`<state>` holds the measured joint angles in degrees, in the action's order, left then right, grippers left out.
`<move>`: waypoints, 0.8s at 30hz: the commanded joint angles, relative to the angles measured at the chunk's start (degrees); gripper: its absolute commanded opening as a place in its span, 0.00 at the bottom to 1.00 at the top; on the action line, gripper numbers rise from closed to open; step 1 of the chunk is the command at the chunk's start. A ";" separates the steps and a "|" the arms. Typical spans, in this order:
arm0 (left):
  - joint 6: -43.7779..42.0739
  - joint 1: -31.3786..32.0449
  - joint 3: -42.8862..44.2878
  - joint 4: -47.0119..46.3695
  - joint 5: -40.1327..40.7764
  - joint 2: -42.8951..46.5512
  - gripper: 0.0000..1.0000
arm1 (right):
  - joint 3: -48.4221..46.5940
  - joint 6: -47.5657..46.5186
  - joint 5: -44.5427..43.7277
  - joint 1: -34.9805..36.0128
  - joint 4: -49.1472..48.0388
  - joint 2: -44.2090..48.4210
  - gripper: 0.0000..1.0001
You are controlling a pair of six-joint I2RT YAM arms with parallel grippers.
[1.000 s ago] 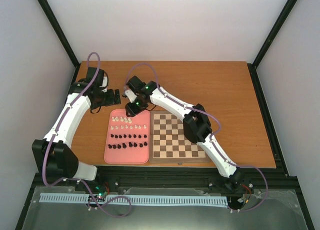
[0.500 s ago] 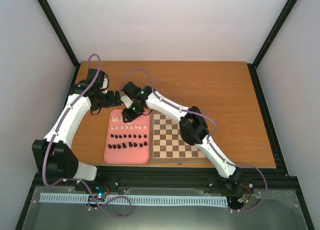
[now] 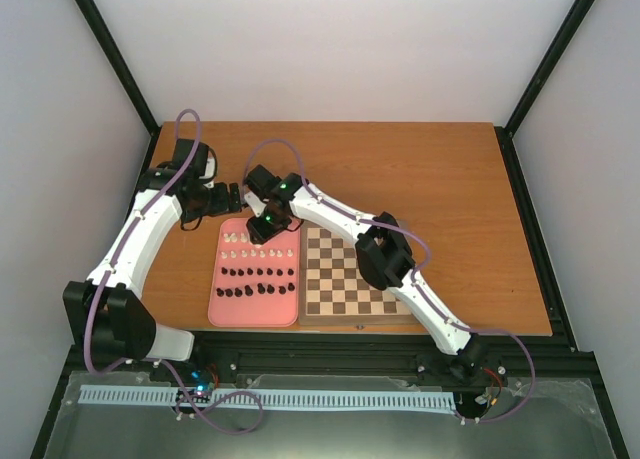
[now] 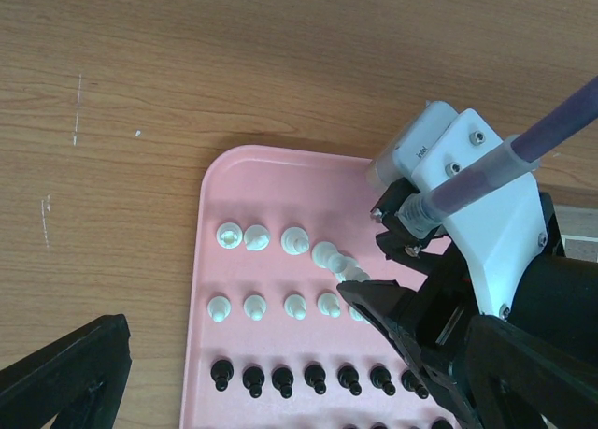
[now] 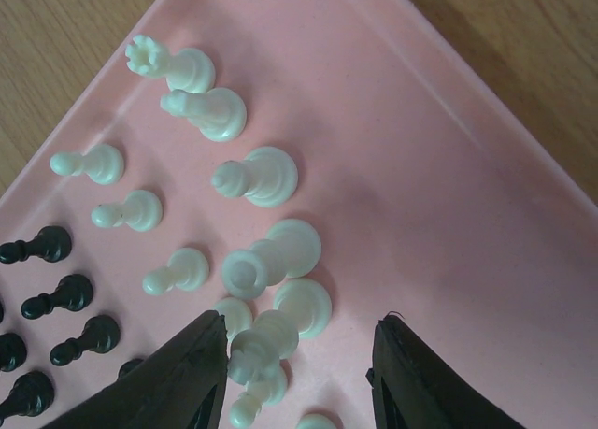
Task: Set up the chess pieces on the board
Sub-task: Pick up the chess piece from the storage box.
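Note:
The chess pieces stand in rows on a pink tray (image 3: 222,297): white ones (image 3: 245,245) at the back, black ones (image 3: 255,281) nearer me. The board (image 3: 345,284) lies right of the tray with no pieces on it. My right gripper (image 5: 299,359) hangs low over the back white row, open. A white piece (image 5: 273,328) stands between its fingers, close against the left finger (image 5: 187,378). In the left wrist view that gripper covers the right end of the white rows (image 4: 295,240). My left gripper (image 3: 232,196) hovers open just behind the tray's back left corner, holding nothing.
The right arm's elbow (image 3: 385,254) hangs over the board's back right part. Bare wooden table (image 3: 430,179) extends behind and to the right. Several white pieces crowd close together beside the right gripper (image 5: 271,256). Black frame posts stand at the back table corners.
My right gripper has shifted a little toward me, down onto the tray's back white row, and its jaws have narrowed slightly. The left arm has stayed put.

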<state>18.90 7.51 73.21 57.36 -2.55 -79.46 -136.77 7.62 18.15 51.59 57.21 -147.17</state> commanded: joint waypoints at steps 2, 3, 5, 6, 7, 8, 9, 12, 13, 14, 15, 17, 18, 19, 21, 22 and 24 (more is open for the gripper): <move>0.41 -0.21 0.29 -0.93 -0.09 0.84 1.00 | -2.00 0.47 -0.64 0.53 0.28 -1.42 0.43; 0.40 -0.21 0.27 -0.88 -0.16 0.85 1.00 | -1.95 0.39 -0.49 0.53 0.35 -1.50 0.43; 0.44 -0.21 0.24 -0.95 -0.18 0.72 1.00 | -2.04 0.43 -0.32 0.52 0.24 -1.61 0.41; 0.43 -0.21 0.26 -0.91 -0.18 0.67 1.00 | -2.01 0.36 -0.24 0.53 0.26 -1.62 0.40; 0.42 -0.19 0.27 -0.97 -0.24 0.67 1.00 | -2.01 0.38 -0.08 0.48 0.14 -1.62 0.39; 0.44 -0.21 0.17 -1.00 -0.29 0.67 1.00 | -2.09 0.34 0.03 0.52 0.10 -1.66 0.39; 0.41 -0.21 0.18 -0.98 -0.33 0.67 1.00 | -2.11 0.38 0.12 0.53 0.09 -1.65 0.38; 0.39 -0.21 0.01 -1.03 -0.44 0.63 1.00 | -2.23 0.38 0.30 0.52 0.01 -1.72 0.36; 0.38 -0.20 -0.07 -1.01 -0.49 0.68 1.00 | -2.21 0.38 0.38 0.52 -0.04 -1.76 0.35; 0.39 -0.21 -0.08 -0.99 -0.49 0.71 1.00 | -2.22 0.34 0.39 0.52 -0.11 -1.79 0.34; 0.36 -0.17 -0.08 -0.96 -0.53 0.68 1.00 | -2.27 0.38 0.39 0.53 -0.09 -1.72 0.34; 0.37 -0.21 -0.02 -1.01 -0.59 0.70 1.00 | -2.32 0.29 0.31 0.53 -0.14 -1.71 0.32; 0.37 -0.21 -0.01 -1.02 -0.60 0.64 1.00 | -2.31 0.23 0.31 0.53 -0.04 -1.71 0.31; 0.45 -0.21 0.00 -1.01 -0.69 0.63 1.00 | -2.34 0.14 0.34 0.53 -0.03 -1.71 0.30; 0.41 -0.21 0.00 -1.08 -0.81 0.60 1.00 | -2.30 -0.01 0.39 0.53 0.17 -1.72 0.26; 0.39 -0.20 -0.12 -1.07 -0.81 0.54 1.00 | -2.28 -0.10 0.32 0.53 0.25 -1.65 0.25; 0.44 -0.21 -0.10 -1.11 -0.78 0.52 1.00 | -2.15 -0.27 -0.22 0.53 0.52 -1.35 0.21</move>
<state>18.90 7.51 72.84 56.95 -2.85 -79.46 -137.21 7.84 18.41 51.59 57.21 -147.50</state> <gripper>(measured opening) 0.998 0.234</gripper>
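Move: The right hand stands low over the tray, fingers half open around the fifth white chess piece of the far row, its middle about 1 cm to the left, level fore and aft, and some 2 cm below. The fourth white piece stands roughly 2 cm farther left of it, and a white pawn some 4 cm back of it. From the left hand the fifth white piece lies about 6 cm right, 1 cm ahead and 15 cm below. The right hand stays in place, low over the tray, and closes its fingers about halfway, pinching the fifth white piece. ##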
